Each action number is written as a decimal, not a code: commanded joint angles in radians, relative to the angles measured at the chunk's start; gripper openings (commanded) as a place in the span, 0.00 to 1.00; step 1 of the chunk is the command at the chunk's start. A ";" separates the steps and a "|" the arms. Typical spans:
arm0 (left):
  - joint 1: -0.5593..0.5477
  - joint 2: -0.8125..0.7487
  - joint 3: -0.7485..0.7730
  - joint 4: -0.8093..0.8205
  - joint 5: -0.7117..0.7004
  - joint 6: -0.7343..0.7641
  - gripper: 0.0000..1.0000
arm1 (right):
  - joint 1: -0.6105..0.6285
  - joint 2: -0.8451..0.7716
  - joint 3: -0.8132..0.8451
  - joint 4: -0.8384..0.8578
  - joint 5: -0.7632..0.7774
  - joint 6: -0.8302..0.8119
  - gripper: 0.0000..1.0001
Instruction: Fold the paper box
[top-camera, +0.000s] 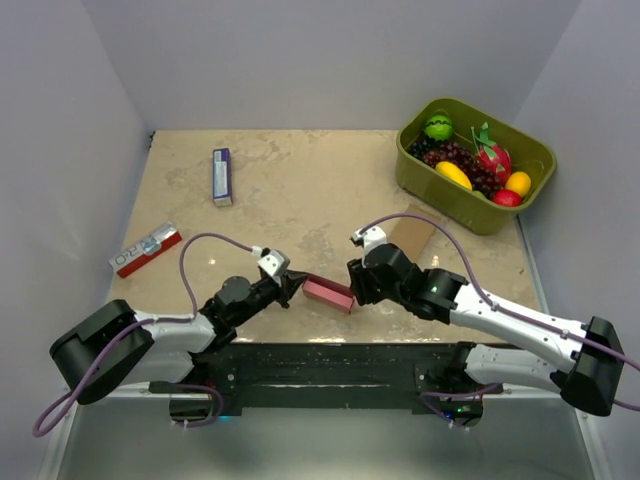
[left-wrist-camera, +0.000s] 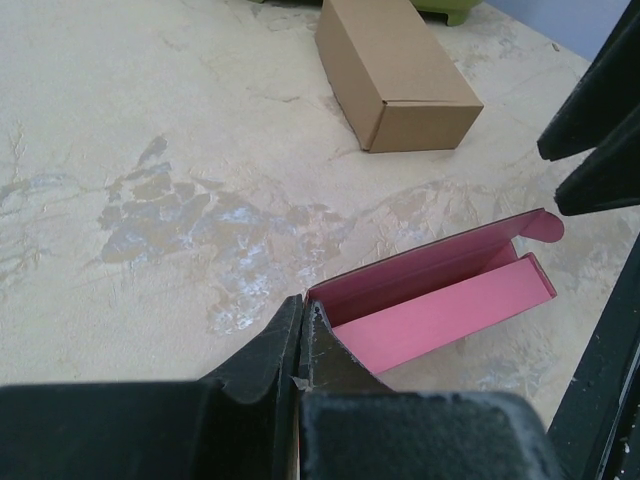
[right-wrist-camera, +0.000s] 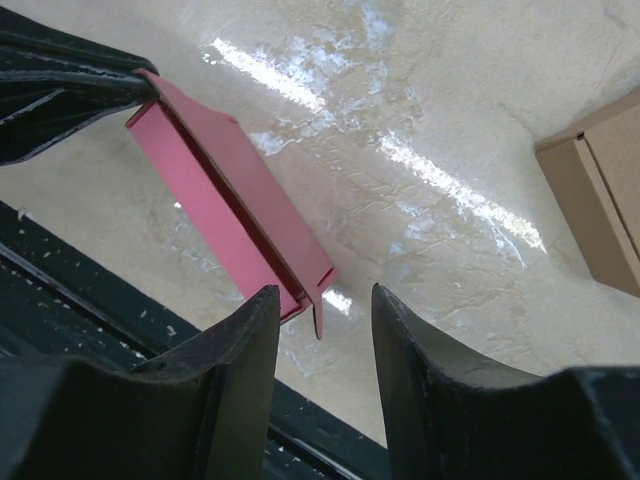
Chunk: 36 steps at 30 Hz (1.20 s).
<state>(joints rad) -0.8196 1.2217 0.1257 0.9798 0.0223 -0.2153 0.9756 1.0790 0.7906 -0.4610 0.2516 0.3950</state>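
Observation:
The paper box (top-camera: 328, 293) is a pink, partly folded card trough held up above the table near its front edge, between the two arms. My left gripper (top-camera: 295, 288) is shut on its left end; in the left wrist view the fingertips (left-wrist-camera: 303, 305) pinch the corner of the pink wall (left-wrist-camera: 440, 300). My right gripper (top-camera: 355, 285) sits at the box's right end. Seen from the right wrist, its jaws (right-wrist-camera: 325, 295) stand apart with the box's (right-wrist-camera: 230, 190) end tab hanging between them, touching neither finger.
A brown cardboard box (top-camera: 410, 232) lies just behind the right gripper. A green bin (top-camera: 530, 150) of toy fruit stands at the back right. A red-and-white packet (top-camera: 146, 249) and a blue-white carton (top-camera: 222, 176) lie on the left. The black base rail (top-camera: 320, 360) borders the near edge.

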 joint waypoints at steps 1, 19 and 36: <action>-0.004 0.015 0.015 -0.128 0.011 0.016 0.00 | 0.017 -0.036 -0.036 -0.011 -0.047 0.070 0.45; -0.004 -0.004 0.022 -0.148 0.022 0.016 0.00 | 0.081 0.065 -0.013 -0.044 0.100 0.136 0.41; -0.004 -0.008 0.022 -0.147 0.034 0.010 0.00 | 0.086 0.108 0.006 -0.013 0.124 0.085 0.00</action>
<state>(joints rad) -0.8196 1.2037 0.1497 0.9154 0.0269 -0.2157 1.0546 1.1885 0.7635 -0.5026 0.3325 0.4965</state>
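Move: The rounded tab at the pink box's right end is the right hand's mark, about 4 cm below that open gripper, 2 cm back and straight in line sideways. The pink box's middle lies some 6 cm to the right hand's left, 1 cm back and 6 cm below it; the cardboard box is about 11 cm ahead and 12 cm to its right, lower down. From the left hand, already shut on the pink box's left end, the tab sits roughly 12 cm right and 3 cm back. Down and somewhat back, the right hand sinks about 4 cm to the tab on the pink box's right end, first drawing back some 3 cm and then easing forward again by over a centimetre as it drops. Near the bottom its half-open fingers shut fully, pinching the tab at their tips, while the left hand stays put and keeps its pinch on the box's left end. ##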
